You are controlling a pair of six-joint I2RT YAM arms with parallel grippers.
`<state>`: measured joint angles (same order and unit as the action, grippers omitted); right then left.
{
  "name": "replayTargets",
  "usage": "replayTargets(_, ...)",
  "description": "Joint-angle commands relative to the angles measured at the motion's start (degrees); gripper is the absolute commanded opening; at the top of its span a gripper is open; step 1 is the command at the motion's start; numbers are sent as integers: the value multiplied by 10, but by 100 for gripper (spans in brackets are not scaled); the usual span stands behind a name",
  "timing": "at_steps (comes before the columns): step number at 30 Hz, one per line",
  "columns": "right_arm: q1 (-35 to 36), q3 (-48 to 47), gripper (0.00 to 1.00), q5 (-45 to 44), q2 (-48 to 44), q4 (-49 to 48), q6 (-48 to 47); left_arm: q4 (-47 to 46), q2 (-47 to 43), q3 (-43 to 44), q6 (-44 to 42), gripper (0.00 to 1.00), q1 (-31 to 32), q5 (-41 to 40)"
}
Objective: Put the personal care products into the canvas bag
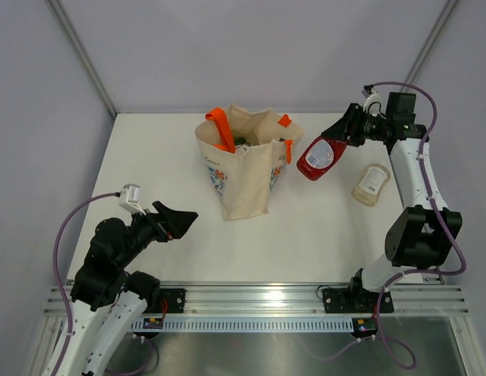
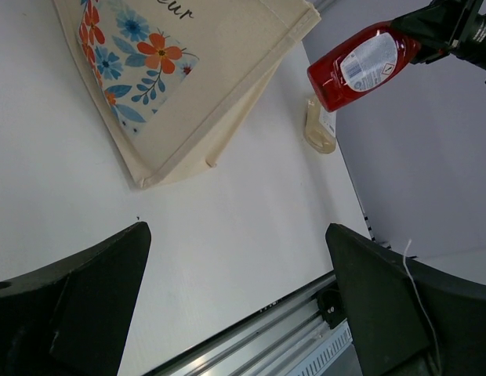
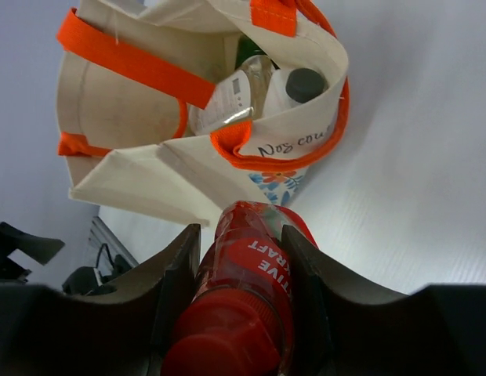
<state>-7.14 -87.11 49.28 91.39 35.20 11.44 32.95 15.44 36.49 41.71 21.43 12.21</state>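
Note:
The canvas bag (image 1: pixel 247 176) stands upright mid-table with its mouth open and orange handles (image 1: pixel 221 125) hanging over the rim. My right gripper (image 1: pixel 346 129) is shut on the neck end of a red bottle (image 1: pixel 321 157) and holds it off the table, just right of the bag. In the right wrist view the red bottle (image 3: pixel 247 290) sits between both fingers, below the bag (image 3: pixel 125 102). Inside the bag lie a grey-capped bottle (image 3: pixel 304 84) and a labelled bottle (image 3: pixel 235 98). A pale beige bottle (image 1: pixel 371 185) lies on the table. My left gripper (image 1: pixel 180 219) is open and holds nothing.
The bag's floral print (image 2: pixel 141 55) faces my left arm. The aluminium rail (image 1: pixel 259 296) runs along the near table edge. Grey walls close in the back and sides. The beige bottle (image 2: pixel 320 129) lies near the right table edge.

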Motion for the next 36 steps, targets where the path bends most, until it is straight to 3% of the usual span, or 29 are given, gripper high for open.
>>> replayTargets(1,6,-61,0,94,16,-85,111,0,-1,2,9,99,-1,-1)
replayTargets(6,20,-95,0,139,43,-209,273,-17,13,-3,14,99,-1,-14)
replayTargets(11,42,-159,0,173,82,-411,476,-42,39,-3,13,99,-1,-16)
replayTargets(13,53,-210,0,166,108,-445,503,-54,51,-7,13,99,-1,-17)
replayTargets(16,91,-287,0,145,155,-416,483,-75,63,-17,20,99,-1,-16)
replayTargets(24,215,-405,0,120,294,-318,301,-71,92,0,15,99,0,-5)
replayTargets(26,229,-419,0,108,305,-236,206,-64,92,7,8,99,0,2)
replayTargets(27,244,-436,0,106,309,-166,92,-58,88,7,8,99,-1,8)
replayTargets(28,249,-436,3,106,307,-134,57,-57,84,4,8,99,-1,11)
replayTargets(30,259,-438,22,94,293,-31,-18,-60,68,-3,14,99,0,16)
replayTargets(31,261,-436,33,80,284,2,-86,-62,61,-11,14,99,0,19)
replayTargets(32,265,-431,56,54,275,49,-112,-63,55,-14,16,99,0,19)
replayTargets(34,278,-413,74,30,245,88,-194,-63,39,-20,14,99,0,22)
replayTargets(35,282,-408,94,8,237,123,-214,-62,37,-20,13,99,0,24)
replayTargets(36,287,-396,99,-4,220,137,-228,-58,35,-19,11,99,0,26)
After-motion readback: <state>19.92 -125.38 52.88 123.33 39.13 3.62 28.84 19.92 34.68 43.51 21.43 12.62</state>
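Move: The right hand, already gripping the red bottle by its cap end, has the canvas bag's mouth about 24 cm to its left, 4 cm ahead and a few centimetres lower. The bag's left-hand orange handle stands some 8 cm left of the mouth's centre, level with it fore and aft. The beige bottle lies about 12 cm to the hand's right, 1 cm back and 15 cm below. From the left hand, the mouth is some 27 cm ahead, 18 cm right and roughly level. Up and forward first, then swinging left in a high arc, the right hand carries the red bottle towards the bag's mouth, rising about 16 cm and crossing some 23 cm left. It then sinks about as far as it rose, easing slightly back, turned about 30 degrees counter-clockwise, and the fingers open at the very end to let go of the bottle. ##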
